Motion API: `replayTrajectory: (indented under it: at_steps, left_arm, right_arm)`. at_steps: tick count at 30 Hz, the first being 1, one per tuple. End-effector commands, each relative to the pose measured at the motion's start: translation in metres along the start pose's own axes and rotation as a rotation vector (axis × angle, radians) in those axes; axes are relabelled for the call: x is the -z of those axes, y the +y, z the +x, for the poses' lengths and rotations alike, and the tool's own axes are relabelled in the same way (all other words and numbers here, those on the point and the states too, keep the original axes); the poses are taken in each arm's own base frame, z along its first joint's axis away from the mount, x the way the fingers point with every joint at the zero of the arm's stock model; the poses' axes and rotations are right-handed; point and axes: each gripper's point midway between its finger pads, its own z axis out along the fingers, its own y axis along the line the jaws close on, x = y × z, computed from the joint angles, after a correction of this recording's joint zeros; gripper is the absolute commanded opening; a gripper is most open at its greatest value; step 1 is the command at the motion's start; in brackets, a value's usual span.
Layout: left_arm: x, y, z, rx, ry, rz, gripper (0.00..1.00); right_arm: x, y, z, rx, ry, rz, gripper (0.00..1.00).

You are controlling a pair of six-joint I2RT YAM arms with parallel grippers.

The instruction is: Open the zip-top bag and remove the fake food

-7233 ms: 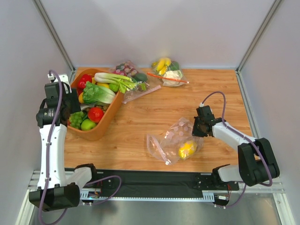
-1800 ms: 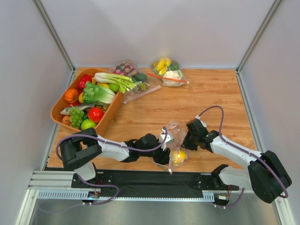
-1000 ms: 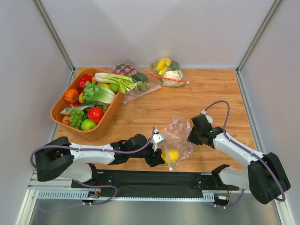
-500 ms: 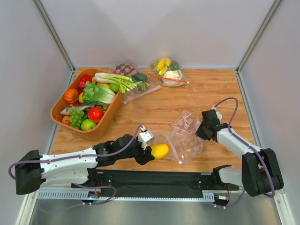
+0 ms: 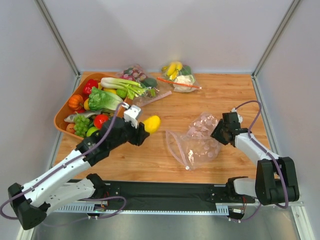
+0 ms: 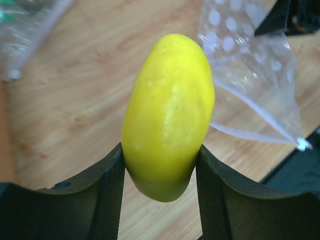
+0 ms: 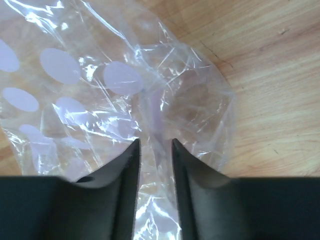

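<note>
The zip-top bag (image 5: 197, 145) lies crumpled on the table right of centre, clear with pink dots, and nothing shows inside it. My right gripper (image 5: 220, 134) is at its right edge, its fingers parted over the plastic (image 7: 150, 120); in the right wrist view the gripper (image 7: 156, 145) has its narrow jaws apart above the film. My left gripper (image 5: 142, 131) is shut on the yellow lemon-like piece (image 5: 152, 123) and holds it above the table, beside the basket. It fills the left wrist view (image 6: 167, 115). The pale-green stalk (image 5: 120, 85) and green grapes (image 5: 81, 124) lie in the basket.
An orange basket (image 5: 62, 111) of fake vegetables stands at the left. A clear bag with dark grapes (image 5: 139, 76) and one with banana and cauliflower (image 5: 179, 75) lie at the back. The black rail (image 5: 165, 192) runs along the near edge.
My left gripper has carried the lemon up and to the left, away from the bag and toward the basket. My right gripper and the bag have shifted slightly right.
</note>
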Motion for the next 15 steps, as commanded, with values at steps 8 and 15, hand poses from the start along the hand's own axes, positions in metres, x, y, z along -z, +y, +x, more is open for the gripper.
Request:
replayTrajectory:
  at_steps: [8, 15]
  left_arm:
    - [0.077, 0.145, -0.095, 0.2, -0.124, -0.42, 0.0]
    - [0.133, 0.211, -0.097, 0.262, -0.136, -0.693, 0.0]
  right_arm:
    - [0.017, 0.024, -0.024, 0.042, -0.034, -0.089, 0.72]
    - [0.028, 0.021, -0.026, 0.071, -0.054, -0.091, 0.74]
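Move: The left hand holds the yellow fake fruit; the orange bin's middle lies about 16 cm ahead, 22 cm left and 14 cm below. In the bin, the tomato is some 12 cm ahead and 18 cm left of that hand, the celery 26 cm ahead and 10 cm left, both about 11 cm below. The right hand has the emptied zip-top bag's middle about 8 cm left, 2 cm back and 2 cm below. Left swings the held fruit about 20 cm left, forward and up to the bin, turning counter-clockwise; right opens wide. ##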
